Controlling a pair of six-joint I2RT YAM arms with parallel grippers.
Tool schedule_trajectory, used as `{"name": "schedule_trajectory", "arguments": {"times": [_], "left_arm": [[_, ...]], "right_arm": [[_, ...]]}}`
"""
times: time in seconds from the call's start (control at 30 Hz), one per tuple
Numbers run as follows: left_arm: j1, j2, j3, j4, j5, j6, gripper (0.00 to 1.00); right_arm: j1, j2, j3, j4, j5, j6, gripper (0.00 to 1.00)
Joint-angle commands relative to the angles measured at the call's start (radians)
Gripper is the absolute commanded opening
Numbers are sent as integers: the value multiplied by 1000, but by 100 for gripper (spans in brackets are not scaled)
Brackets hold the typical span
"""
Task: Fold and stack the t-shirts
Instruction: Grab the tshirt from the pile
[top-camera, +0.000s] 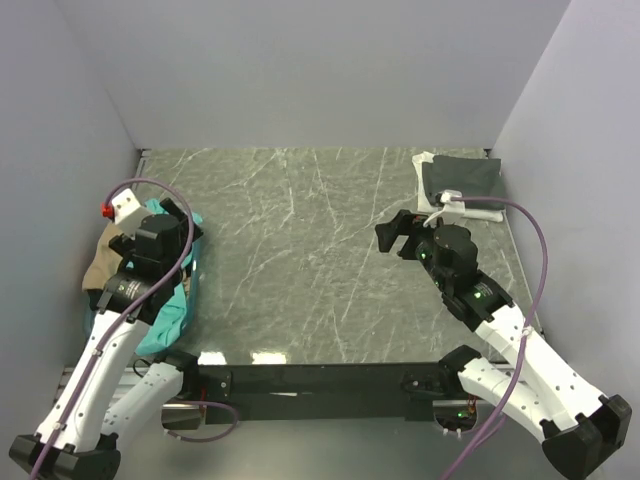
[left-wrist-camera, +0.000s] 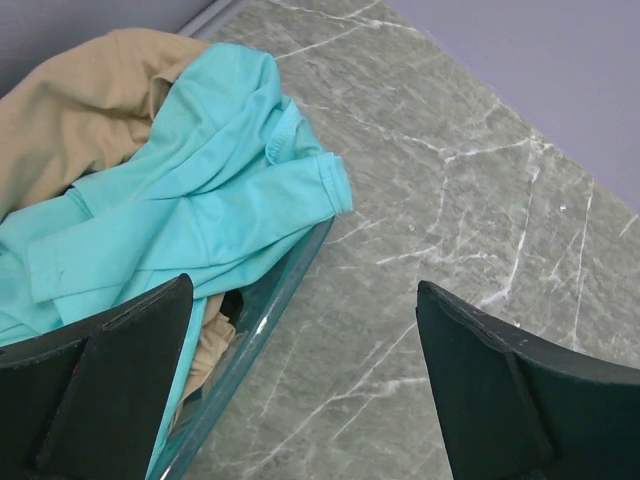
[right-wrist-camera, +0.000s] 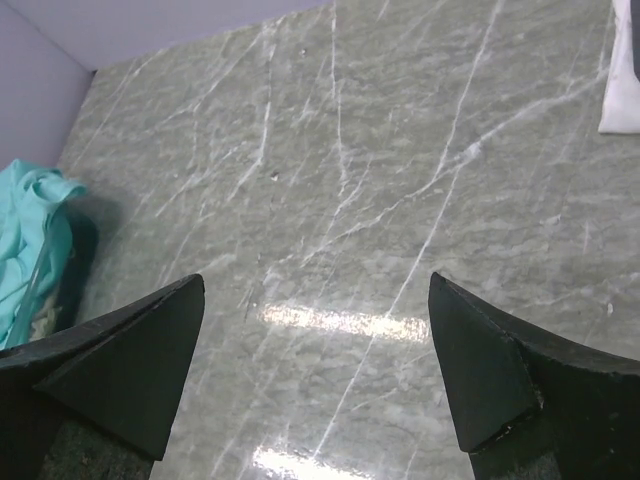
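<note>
A teal-green t-shirt lies crumpled on top of a tan t-shirt in a teal plastic basket at the table's left edge. Both show in the top view, teal and tan. My left gripper hangs open and empty over the basket's right rim. A dark grey t-shirt lies folded on a white t-shirt at the far right corner. My right gripper is open and empty above bare table.
The marble table top stretches between the basket and the folded pile. Grey walls close in the left, far and right sides. The white cloth's edge shows at the right wrist view's upper right.
</note>
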Motion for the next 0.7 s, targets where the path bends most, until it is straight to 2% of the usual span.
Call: {"name": "schedule_trajectory", "arguments": {"times": [0.0, 0.17, 0.3, 0.47, 0.57, 0.6, 0.67], "left_arm": [[-2, -25, 41, -33, -65, -28, 99], [-2, -52, 37, -62, -102, -48, 99], [-2, -66, 8, -27, -88, 24, 99], [38, 15, 21, -116, -183, 0, 99], [171, 64, 25, -107, -84, 48, 99], [246, 73, 20, -105, -62, 49, 99], [315, 101, 14, -97, 2, 55, 99]], "right_arm": [[-7, -6, 33, -21, 50, 34, 99], [-4, -1, 39, -50, 79, 64, 99], [-4, -10, 35, -46, 90, 54, 99], [-4, -4, 35, -55, 96, 51, 99], [-4, 0, 16, -44, 79, 57, 99], [-5, 2, 12, -36, 70, 64, 99], [-4, 7, -1, -30, 59, 72, 99]]}}
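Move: The teal t-shirt's middle lies about 9 cm to the left of the left hand, 5 cm ahead and some 12 cm below. The tan t-shirt is roughly 8 cm farther left of the teal one, level with it; the clear bin's middle sits about 10 cm left of the left hand, 2 cm back and 16 cm down. From the right hand the teal t-shirt is some 45 cm left, 5 cm ahead, 12 cm below. The left hand, still open, swings about 7 cm left towards the teal t-shirt, finally dipping 3 cm, tilting down. ##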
